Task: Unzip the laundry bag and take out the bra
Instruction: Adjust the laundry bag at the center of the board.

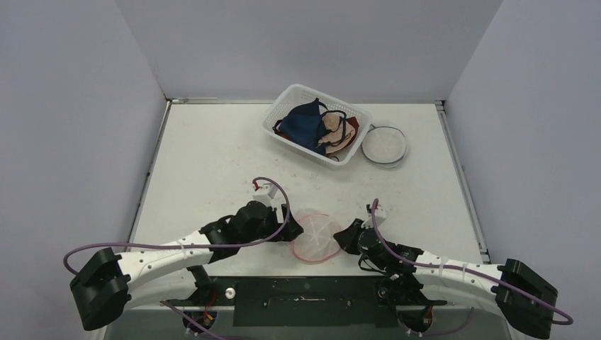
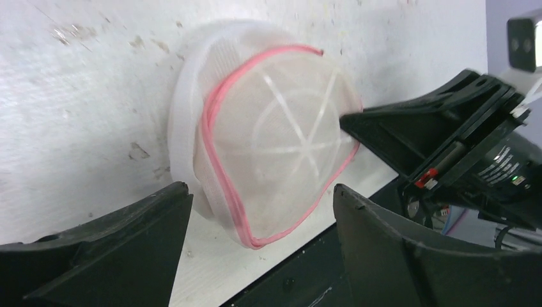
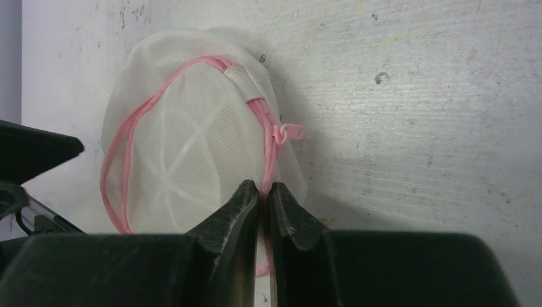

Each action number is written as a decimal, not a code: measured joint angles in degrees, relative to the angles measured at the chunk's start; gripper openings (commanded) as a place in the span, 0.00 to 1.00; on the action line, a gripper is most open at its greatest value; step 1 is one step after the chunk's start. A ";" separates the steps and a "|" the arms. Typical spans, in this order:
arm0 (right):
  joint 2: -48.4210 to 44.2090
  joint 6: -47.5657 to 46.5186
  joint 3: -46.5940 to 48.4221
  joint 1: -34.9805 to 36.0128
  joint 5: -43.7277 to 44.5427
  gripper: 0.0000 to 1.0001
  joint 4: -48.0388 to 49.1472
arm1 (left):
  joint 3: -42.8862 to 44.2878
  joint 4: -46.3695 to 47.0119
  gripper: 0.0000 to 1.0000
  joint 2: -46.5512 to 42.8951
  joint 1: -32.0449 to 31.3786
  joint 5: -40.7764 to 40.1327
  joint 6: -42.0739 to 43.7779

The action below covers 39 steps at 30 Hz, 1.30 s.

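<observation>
The laundry bag (image 1: 315, 237) is a white mesh dome with a pink zipper, lying near the table's front edge between my two arms. In the left wrist view the laundry bag (image 2: 281, 141) sits just beyond my left gripper (image 2: 262, 204), which is open and touches nothing. My right gripper (image 3: 263, 188) is shut on the bag's pink zipper seam, a little below the pink zipper pull (image 3: 284, 133). From above, the left gripper (image 1: 289, 219) is at the bag's left side and the right gripper (image 1: 342, 237) at its right side. The bra does not show through the mesh.
A white slotted basket (image 1: 283, 106) at the back holds navy, peach and red garments. A second round mesh bag (image 1: 385, 144) lies to its right. The table's dark front edge (image 2: 307, 268) runs close under the bag.
</observation>
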 measured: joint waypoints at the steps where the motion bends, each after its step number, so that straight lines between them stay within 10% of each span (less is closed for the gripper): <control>1: 0.04 0.00 0.00 0.00 0.09 0.05 0.04 | 1.03 -1.90 0.80 -1.20 -0.09 -1.22 0.81; 28: -4.98 0.46 -1.68 0.37 -0.33 0.05 0.42 | 2.34 2.75 0.00 12.70 4.39 -6.10 6.80; 39: -5.90 3.72 -5.53 0.42 -2.89 0.05 10.60 | -2.27 9.42 0.00 14.80 4.39 -3.17 6.14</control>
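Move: The laundry bag's middle lies about 3 cm ahead of the open left hand, 7 cm to its right and 6 cm below. From the right hand, which already pinches the bag's right edge by the zip, the middle is some 2 cm ahead, 6 cm to the left and 1 cm below. The zip pull is roughly 4 cm ahead of the right fingertips and 1 cm left. The white basket stands about 38 cm ahead and 6 cm left of the right hand. The bag's left edge is what the left hand goes down to: it swings forward and left, rising some 3 cm first, then drops about 9 cm beside the bag with a slight roll, and its fingers shut, pinching the mesh edge low down. The right hand keeps its pinch on the zip edge, waits, then lifts about 2.5 cm, drifting slightly left and rolling its left side up. ##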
